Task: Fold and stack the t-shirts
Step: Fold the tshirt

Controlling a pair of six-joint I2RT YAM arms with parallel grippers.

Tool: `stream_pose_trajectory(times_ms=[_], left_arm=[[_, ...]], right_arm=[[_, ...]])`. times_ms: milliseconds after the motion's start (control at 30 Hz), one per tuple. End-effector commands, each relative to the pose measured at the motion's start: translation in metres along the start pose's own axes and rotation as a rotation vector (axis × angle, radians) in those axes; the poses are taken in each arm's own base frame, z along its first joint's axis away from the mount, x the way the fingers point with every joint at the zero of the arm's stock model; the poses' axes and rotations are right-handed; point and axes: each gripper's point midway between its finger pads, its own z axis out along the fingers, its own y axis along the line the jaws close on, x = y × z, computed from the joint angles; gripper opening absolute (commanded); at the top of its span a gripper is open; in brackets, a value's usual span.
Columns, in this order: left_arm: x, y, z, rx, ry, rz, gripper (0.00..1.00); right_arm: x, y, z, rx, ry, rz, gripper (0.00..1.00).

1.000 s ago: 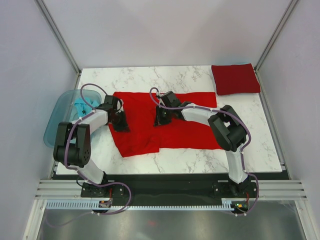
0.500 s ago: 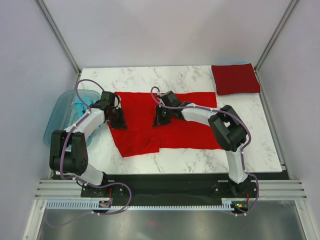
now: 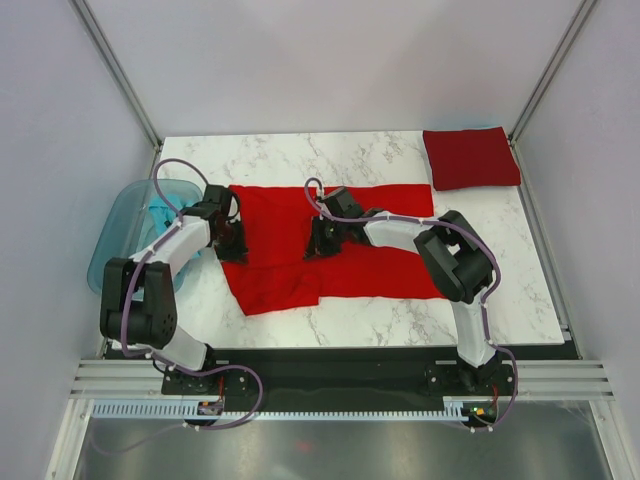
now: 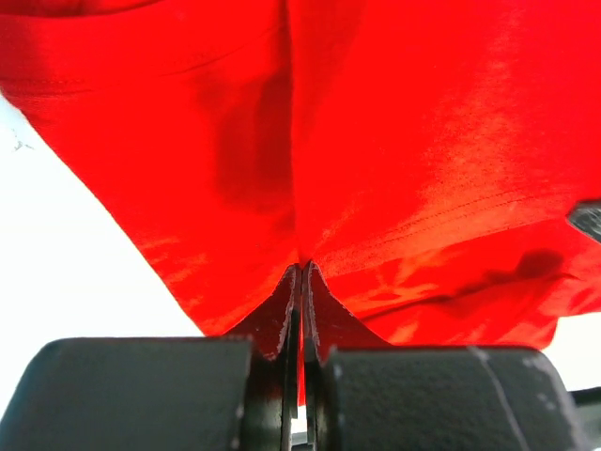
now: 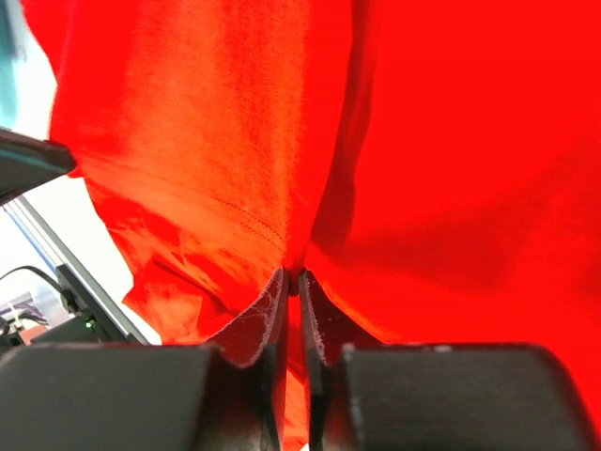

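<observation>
A bright red t-shirt [image 3: 350,262] lies spread across the middle of the marble table [image 3: 380,318]. Its left part is doubled over into a narrower flap [image 3: 275,285]. My left gripper [image 3: 232,246] sits at the shirt's left edge, shut on a pinch of red cloth [image 4: 302,268]. My right gripper [image 3: 318,243] is at the shirt's middle; its jaws hold a fold of the same cloth [image 5: 292,274] with a thin gap between them. A darker crimson t-shirt [image 3: 470,158] lies folded square at the back right corner. A teal-blue t-shirt [image 3: 160,212] lies in the tub.
A translucent blue plastic tub [image 3: 112,240] hangs off the table's left edge beside the left arm. White walls with metal posts close in the back and sides. Bare marble shows at the back [image 3: 290,155] and along the front.
The left arm's elbow has swung left and its gripper has shifted slightly back-left with the shirt's edge. The right jaws have eased a little apart on the cloth.
</observation>
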Motion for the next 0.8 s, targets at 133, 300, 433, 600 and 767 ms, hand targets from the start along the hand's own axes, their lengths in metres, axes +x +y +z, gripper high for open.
stream_pose_trajectory(times_ms=[133,300,433,600,767], left_arm=[[0.004,0.016,0.010,-0.078,0.037,0.043,0.03],[0.007,0.018,0.012,-0.085,0.049,0.045,0.15],[-0.001,0.022,-0.002,-0.114,-0.001,0.069,0.31],[-0.006,-0.026,-0.036,0.148,-0.065,0.158,0.35],[0.043,-0.085,-0.049,0.298,-0.030,0.401,0.38]], right_arm=[[-0.019,0.027,-0.021,-0.073,-0.071,-0.038,0.29],[-0.028,0.015,-0.046,0.029,-0.126,-0.041,0.32],[-0.034,0.000,-0.080,0.162,-0.193,-0.033,0.32],[-0.027,-0.028,-0.111,0.327,-0.252,0.007,0.34],[-0.008,-0.049,-0.145,0.396,-0.291,0.047,0.35]])
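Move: Both grippers still pinch the hem of the folded-over flap, its left corner in the left hand. The spot of shirt it goes to lies about 3 cm below the left fingers and 1 cm to their left, but only 1 cm or so straight under the right ones. From the left gripper, the near sleeve is some 10 cm right and 8 cm back, the blue bin about 21 cm left and 5 cm ahead. The shirt body's middle is roughly 16 cm right of the right gripper and 3 cm ahead. Open the right gripper further at once to free its end of the hem, then lift it about 8 cm while sweeping some 10 cm right over the shirt body, turning clockwise. Meanwhile lower the left corner nearly 2 cm onto the shirt, open those fingers there, then rise and swing about 5 cm right, clear of the flap. ##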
